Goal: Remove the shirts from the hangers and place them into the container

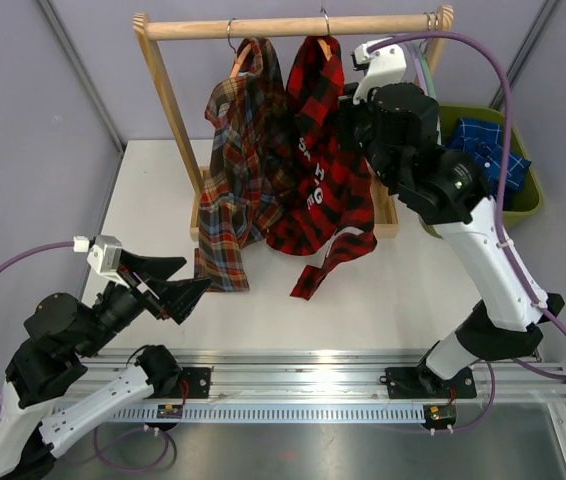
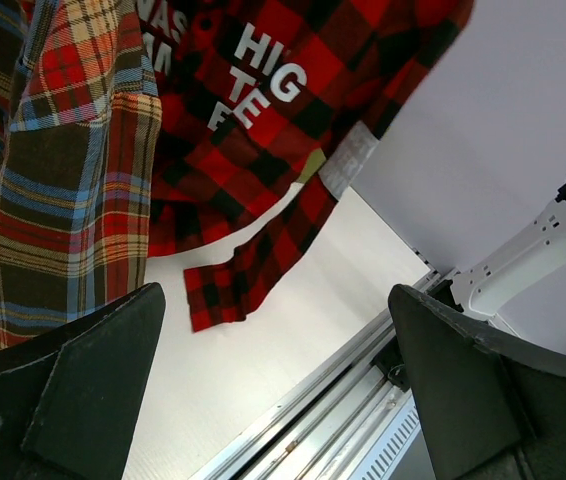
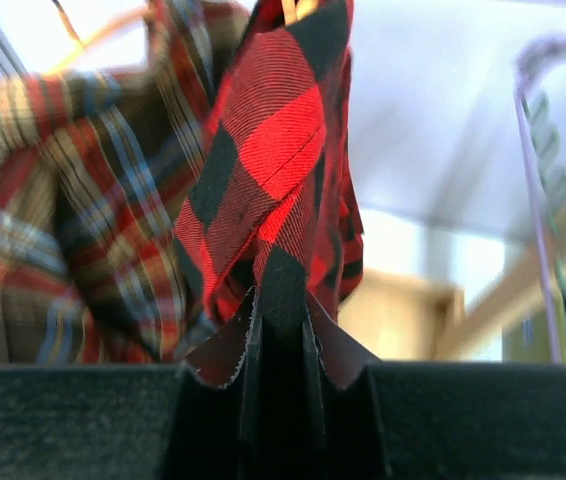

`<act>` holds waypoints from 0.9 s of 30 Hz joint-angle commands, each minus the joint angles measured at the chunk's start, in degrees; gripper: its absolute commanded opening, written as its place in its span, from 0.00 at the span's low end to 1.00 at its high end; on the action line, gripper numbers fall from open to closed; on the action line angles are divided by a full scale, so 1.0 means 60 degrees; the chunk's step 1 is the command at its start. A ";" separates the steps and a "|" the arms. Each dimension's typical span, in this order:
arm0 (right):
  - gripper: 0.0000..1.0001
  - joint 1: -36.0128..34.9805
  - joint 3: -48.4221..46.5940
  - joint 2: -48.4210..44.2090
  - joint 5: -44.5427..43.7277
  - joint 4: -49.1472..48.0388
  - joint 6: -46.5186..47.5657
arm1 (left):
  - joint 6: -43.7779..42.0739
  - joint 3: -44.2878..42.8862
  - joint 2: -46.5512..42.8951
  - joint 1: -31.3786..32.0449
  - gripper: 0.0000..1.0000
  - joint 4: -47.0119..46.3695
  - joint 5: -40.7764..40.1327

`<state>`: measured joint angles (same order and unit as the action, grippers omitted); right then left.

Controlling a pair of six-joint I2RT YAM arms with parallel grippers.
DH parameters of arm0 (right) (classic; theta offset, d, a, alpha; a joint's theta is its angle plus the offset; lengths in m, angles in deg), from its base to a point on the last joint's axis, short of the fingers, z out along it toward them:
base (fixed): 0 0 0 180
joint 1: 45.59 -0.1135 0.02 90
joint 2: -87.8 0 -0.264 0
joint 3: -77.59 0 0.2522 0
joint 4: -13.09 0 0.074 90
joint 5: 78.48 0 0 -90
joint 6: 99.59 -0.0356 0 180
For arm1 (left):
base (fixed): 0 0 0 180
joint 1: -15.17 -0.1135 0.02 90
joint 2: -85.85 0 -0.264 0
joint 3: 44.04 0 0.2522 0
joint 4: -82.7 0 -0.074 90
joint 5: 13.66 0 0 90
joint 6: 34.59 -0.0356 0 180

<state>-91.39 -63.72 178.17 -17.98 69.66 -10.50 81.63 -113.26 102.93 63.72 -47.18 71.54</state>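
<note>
Two shirts hang from hangers on the wooden rail. The brown tartan shirt (image 1: 235, 170) (image 3: 73, 230) is on an orange hanger (image 1: 244, 56). To its right the red-and-black shirt (image 1: 318, 175) (image 3: 273, 140) hangs on a hanger (image 1: 322, 44) mostly hidden by its collar. My right gripper (image 1: 349, 122) (image 3: 281, 290) is up beside that shirt's right edge, shut on a fold of its red-and-black cloth. Well above the table at the front left, my left gripper (image 1: 181, 284) (image 2: 278, 350) stands open with nothing in it, just left of the tartan shirt's hem (image 2: 63, 190). The olive-green container (image 1: 530, 200) sits at the far right.
A blue checked shirt (image 1: 488, 145) lies in the container. Bare lilac and pale green hangers (image 1: 425, 70) (image 3: 535, 150) hang at the rail's right end. The wooden rack (image 1: 163, 90) stands at the back of the white table (image 1: 143, 200). A red sleeve (image 1: 328, 265) trails onto the table.
</note>
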 commanded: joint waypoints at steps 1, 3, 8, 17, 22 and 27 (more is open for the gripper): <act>0.00 0.0031 -0.0864 -0.0733 -0.0854 0.2062 -0.1429 | -0.0092 -0.0248 0.0244 -0.0036 0.99 -0.0391 -0.0138; 0.00 0.0031 0.0027 -0.1433 -0.0637 0.2530 -0.1896 | -0.0180 -0.0278 0.0375 -0.0036 0.99 -0.0420 -0.0138; 0.00 0.0031 0.1392 -0.3001 0.1205 0.3397 -0.2792 | -0.0151 -0.0337 0.0610 -0.0021 0.99 -0.0697 -0.0152; 0.00 0.0016 0.3648 -0.5376 0.4871 0.3616 -0.3554 | 0.0040 0.0234 0.1473 -0.0021 0.98 -0.2775 0.0198; 0.00 0.0016 0.4586 -0.5759 0.5791 0.3384 -0.3745 | -0.0136 -0.0160 0.3474 -0.0021 0.96 -0.4663 0.1090; 0.00 0.0016 0.5598 -0.6169 0.6175 0.2798 -0.3833 | -0.0137 -0.0746 0.5163 -0.0021 0.93 -0.5838 0.1137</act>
<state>-91.24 -31.54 142.24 14.37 93.63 -32.38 81.17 -114.92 130.23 63.72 -72.30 76.42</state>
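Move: The closed right hand already holds the red-and-black shirt by its shoulder. The shirt's wooden hanger, hooked on the rail, is about 6 cm ahead, 4 left and 8 above. The brown plaid shirt hangs some 18 cm left, 3 ahead and 10 below; the empty hangers are about 14 cm right and 3 ahead. From the open left hand, the red shirt's hanger lies roughly 31 cm ahead, 22 right and 22 above. Keeping its pinch on the red shirt's shoulder, the right hand pulls it back about 20 cm and down some 12, away from the rail, drifting right early on while tipping down about 30 degrees and turning counter-clockwise. The empty left hand, slow at first, then reaches right and forward about 13 cm, fingers wide open, towards the hanger in that shirt. ##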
